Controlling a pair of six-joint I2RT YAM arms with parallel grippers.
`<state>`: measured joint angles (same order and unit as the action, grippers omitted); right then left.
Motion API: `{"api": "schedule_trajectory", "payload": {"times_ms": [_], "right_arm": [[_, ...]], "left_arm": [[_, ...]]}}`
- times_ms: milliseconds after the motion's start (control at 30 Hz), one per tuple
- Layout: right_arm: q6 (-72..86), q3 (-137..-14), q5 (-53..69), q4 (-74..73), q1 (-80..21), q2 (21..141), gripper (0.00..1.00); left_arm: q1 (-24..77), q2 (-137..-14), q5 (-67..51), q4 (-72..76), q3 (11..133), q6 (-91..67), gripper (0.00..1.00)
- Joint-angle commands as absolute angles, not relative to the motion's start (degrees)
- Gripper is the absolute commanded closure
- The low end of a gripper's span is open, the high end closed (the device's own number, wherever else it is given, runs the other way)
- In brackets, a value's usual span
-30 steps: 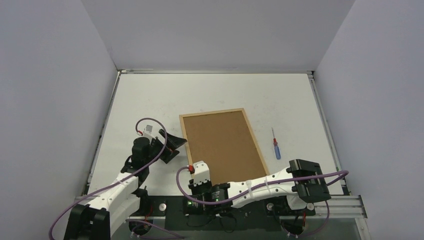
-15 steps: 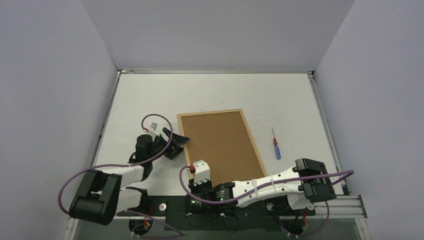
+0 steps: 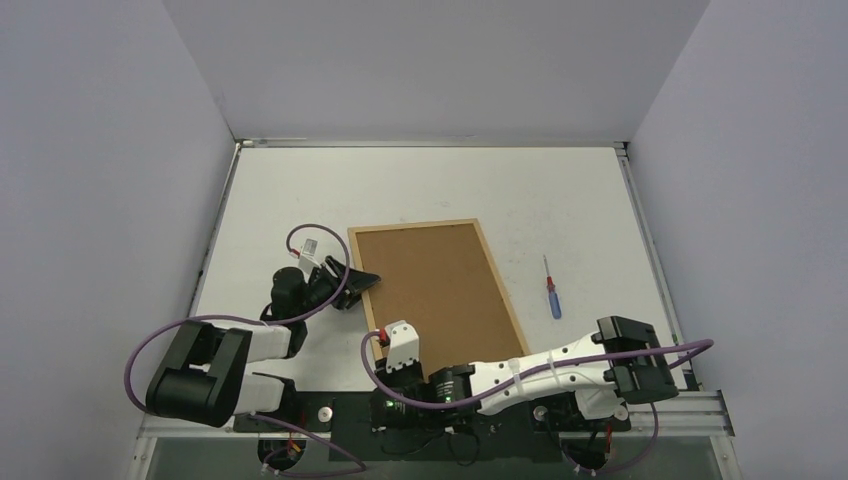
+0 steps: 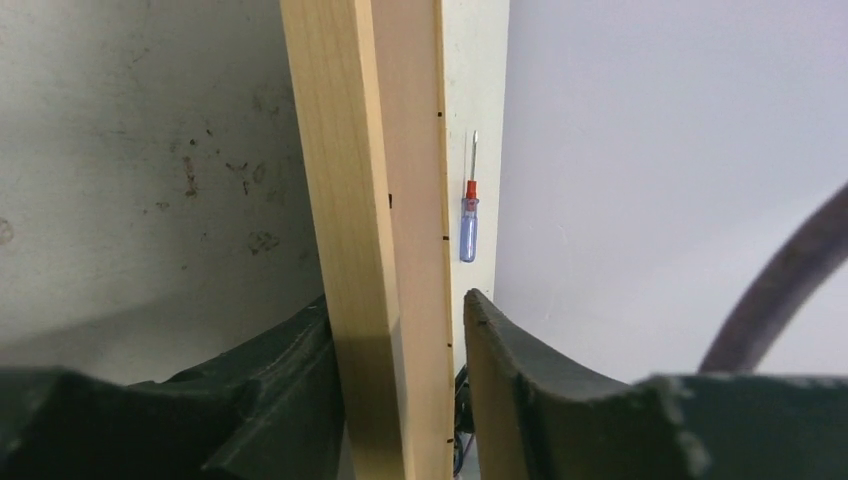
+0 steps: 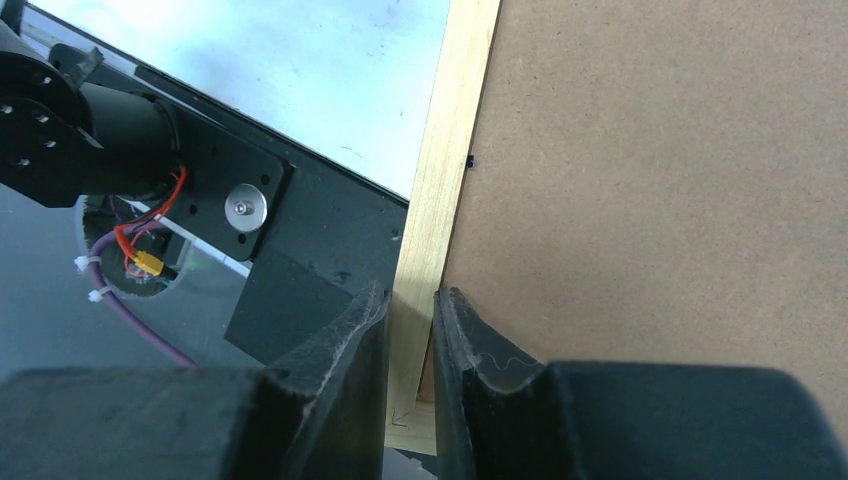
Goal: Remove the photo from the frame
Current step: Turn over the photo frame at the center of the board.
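Observation:
The frame point(image 3: 415, 226) of light wood is held face down, its near left side raised off the table, its brown backing panel point(image 3: 435, 290) showing. The photo is hidden beneath that panel. My left gripper point(image 3: 362, 281) straddles the frame's left rail point(image 4: 345, 200). In the left wrist view my left gripper point(image 4: 397, 305) has one finger against the wood, and a thin gap shows at the other. My right gripper point(image 3: 392, 338) is at the near left corner. In the right wrist view my right gripper point(image 5: 410, 295) is shut on the rail point(image 5: 450, 140) beside the backing panel point(image 5: 650, 180).
A small screwdriver point(image 3: 551, 290) with a blue and red handle lies on the table right of the frame, and the left wrist view shows this screwdriver point(image 4: 468, 225) beyond the rail. Grey walls enclose the table on three sides. The arms' bases sit at the near edge.
My left gripper has slid onto the frame's left rail and its jaws have narrowed round it. The frame's far end has shifted slightly left. The right gripper keeps its hold.

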<state>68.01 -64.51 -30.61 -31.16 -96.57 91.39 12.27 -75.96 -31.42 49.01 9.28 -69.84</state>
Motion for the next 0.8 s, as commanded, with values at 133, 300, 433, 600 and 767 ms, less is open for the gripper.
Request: {"api": "schedule_trajectory", "payload": {"times_ms": [133,300,433,600,767], "right_arm": [[66.70,-64.42,-31.84,-23.80,-97.37,86.18,1.00],[63.58,-64.88,-31.62,-23.23,-97.65,85.25,0.99],[59.33,-66.08,-33.49,-25.57,-98.86,83.08,0.63],[53.78,-65.94,-39.94,-31.35,-103.19,77.51,0.41],[45.99,-63.50,-56.24,-37.05,-114.39,73.53,0.39]], "left_arm": [[12.12,-73.98,-33.18,50.37,12.15,-67.56,0.74],[12.12,-69.15,-33.02,40.71,14.85,-65.00,1.00],[12.03,-62.03,-30.22,23.14,19.96,-58.91,1.00],[11.79,-56.15,-25.86,4.23,27.92,-52.75,1.00],[11.55,-55.95,-24.53,-6.42,34.86,-50.68,1.00]]}}
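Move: Already between the left hand's half-open fingers is the photo frame's left rail, practically at the pads; the frame's middle lies some 13 cm to the right, 6 cm back and about 4 cm lower. The screwdriver stands roughly 41 cm to the right, 3 cm back and 9 cm down. The right hand already grips that same rail at its pads, with the frame's near-left corner about 4 cm back of it. Closing on the rail where it stands, the left hand takes a grip, then lifts it about 5 cm, rolling some 10 degrees with its left side rising. The right hand, still pinching the rail, eases up with it, then opens and lets go near the corner, rising about 9 cm in all and drawing back and to the right. ##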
